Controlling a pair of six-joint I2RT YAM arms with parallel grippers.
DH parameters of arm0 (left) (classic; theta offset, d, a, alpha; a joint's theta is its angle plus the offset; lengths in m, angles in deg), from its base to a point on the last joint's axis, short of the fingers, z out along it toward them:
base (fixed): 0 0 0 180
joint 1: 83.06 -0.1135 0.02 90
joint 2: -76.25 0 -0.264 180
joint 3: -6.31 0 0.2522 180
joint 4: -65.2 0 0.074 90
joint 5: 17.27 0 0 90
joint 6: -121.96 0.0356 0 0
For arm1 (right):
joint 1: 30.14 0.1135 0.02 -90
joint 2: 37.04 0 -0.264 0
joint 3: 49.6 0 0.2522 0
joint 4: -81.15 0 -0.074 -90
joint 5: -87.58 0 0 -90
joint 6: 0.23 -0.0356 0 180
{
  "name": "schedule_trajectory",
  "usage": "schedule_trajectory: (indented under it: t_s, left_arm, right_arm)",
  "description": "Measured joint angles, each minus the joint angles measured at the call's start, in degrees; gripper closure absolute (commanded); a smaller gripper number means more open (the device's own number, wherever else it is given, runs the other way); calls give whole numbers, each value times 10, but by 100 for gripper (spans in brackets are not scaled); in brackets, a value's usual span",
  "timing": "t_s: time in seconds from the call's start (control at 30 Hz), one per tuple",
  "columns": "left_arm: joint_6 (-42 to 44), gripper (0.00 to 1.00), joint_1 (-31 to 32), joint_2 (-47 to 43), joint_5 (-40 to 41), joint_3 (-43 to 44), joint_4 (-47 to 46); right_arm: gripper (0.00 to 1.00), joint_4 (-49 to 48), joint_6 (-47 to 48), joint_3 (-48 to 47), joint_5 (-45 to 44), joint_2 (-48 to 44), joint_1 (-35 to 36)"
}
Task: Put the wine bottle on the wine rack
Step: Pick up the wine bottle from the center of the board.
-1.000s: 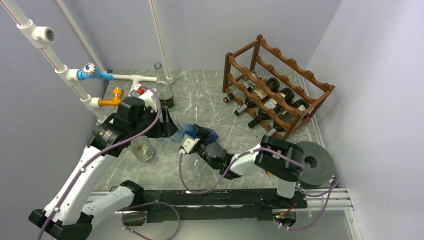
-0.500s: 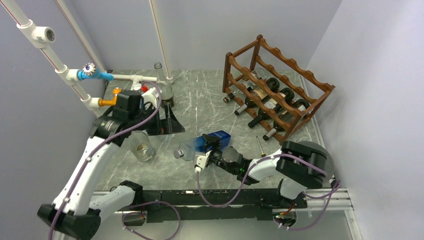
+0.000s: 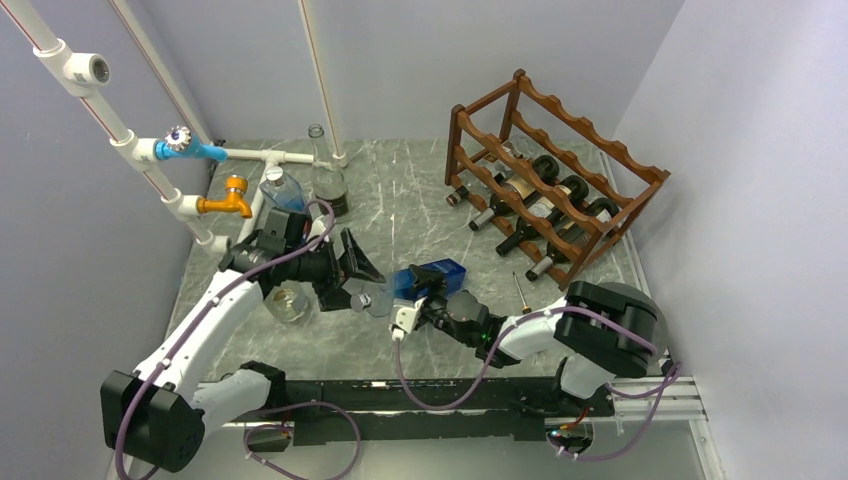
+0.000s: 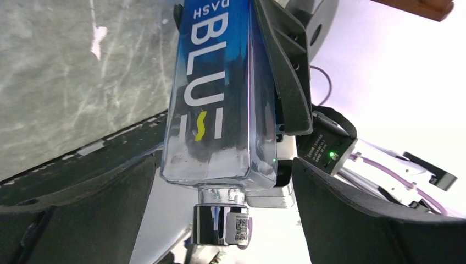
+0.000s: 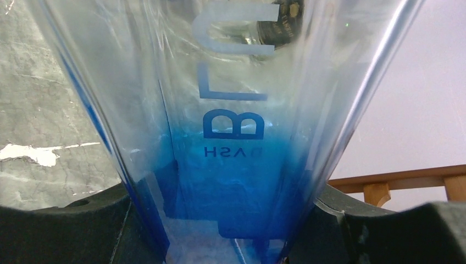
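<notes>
The wine bottle point(image 3: 428, 276) is a square bottle of clear and blue glass with a silver cap point(image 3: 362, 300). It lies roughly level above the table, cap to the left. My right gripper point(image 3: 420, 300) is shut on its blue body point(image 5: 236, 110), one black finger point(image 5: 60, 225) on each side. My left gripper point(image 3: 350, 283) stands open around the neck end. In the left wrist view the cap point(image 4: 220, 225) hangs between the wide fingers point(image 4: 82, 220) without touching them. The wine rack point(image 3: 585, 135) stands at the back right, dark red-brown with wavy rails.
Four bottles point(image 3: 540, 205) lie in the rack's lower tier. A glass jar point(image 3: 288, 302) stands under my left arm. Clear bottles point(image 3: 327, 180) and white pipes with an orange tap point(image 3: 225, 197) are at the back left. A grey disc point(image 3: 635, 325) and a small screwdriver point(image 3: 520, 292) lie at the right.
My left gripper opened and swung from the back left to the bottle's cap end. The right gripper carried the bottle nearer and to the right, then held still.
</notes>
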Motion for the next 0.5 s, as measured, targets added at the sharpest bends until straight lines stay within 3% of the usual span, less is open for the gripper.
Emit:
schedule_trajectory:
  t_s: [0.27, 0.33, 0.4, 0.5]
  left_arm:
    - [-121, 1, 28, -3, -29, -68, -88]
    - [-141, 5, 34, -2, -27, -68, -103]
    - [-158, 17, 37, -3, -23, -68, -115]
    - [-184, 46, 43, -4, -13, -86, -142]
  right_arm:
    - [100, -9, 15, -2, 0, 13, -1]
    - [100, -11, 16, -4, -2, 16, -1]
    - [100, -16, 13, -5, -3, 18, -3]
    - [97, -21, 7, -6, -8, 20, -6]
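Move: The blue wine bottle hangs in the air, cap end towards my left hand. Its middle is about 10 cm to the right of that hand, 1 cm ahead and 6 cm lower. My right hand already grips the body, the middle some 2 cm to its left. From my left hand, a squat clear bottle stands about 17 cm left and 2 cm back, a tall clear bottle 8 cm left and 18 cm ahead, and a second blue bottle 17 cm left and 16 cm ahead. With its wide-open fingers already straddling the cap end, I slide my left hand about 3 cm to the right and a little down, further over the bottle's shoulder, turning the wrist some 10 degrees to line up. Only at the end do I start closing the fingers, by about a quarter, onto the body's sides. My right hand keeps its grip and holds the bottle nearly still. ##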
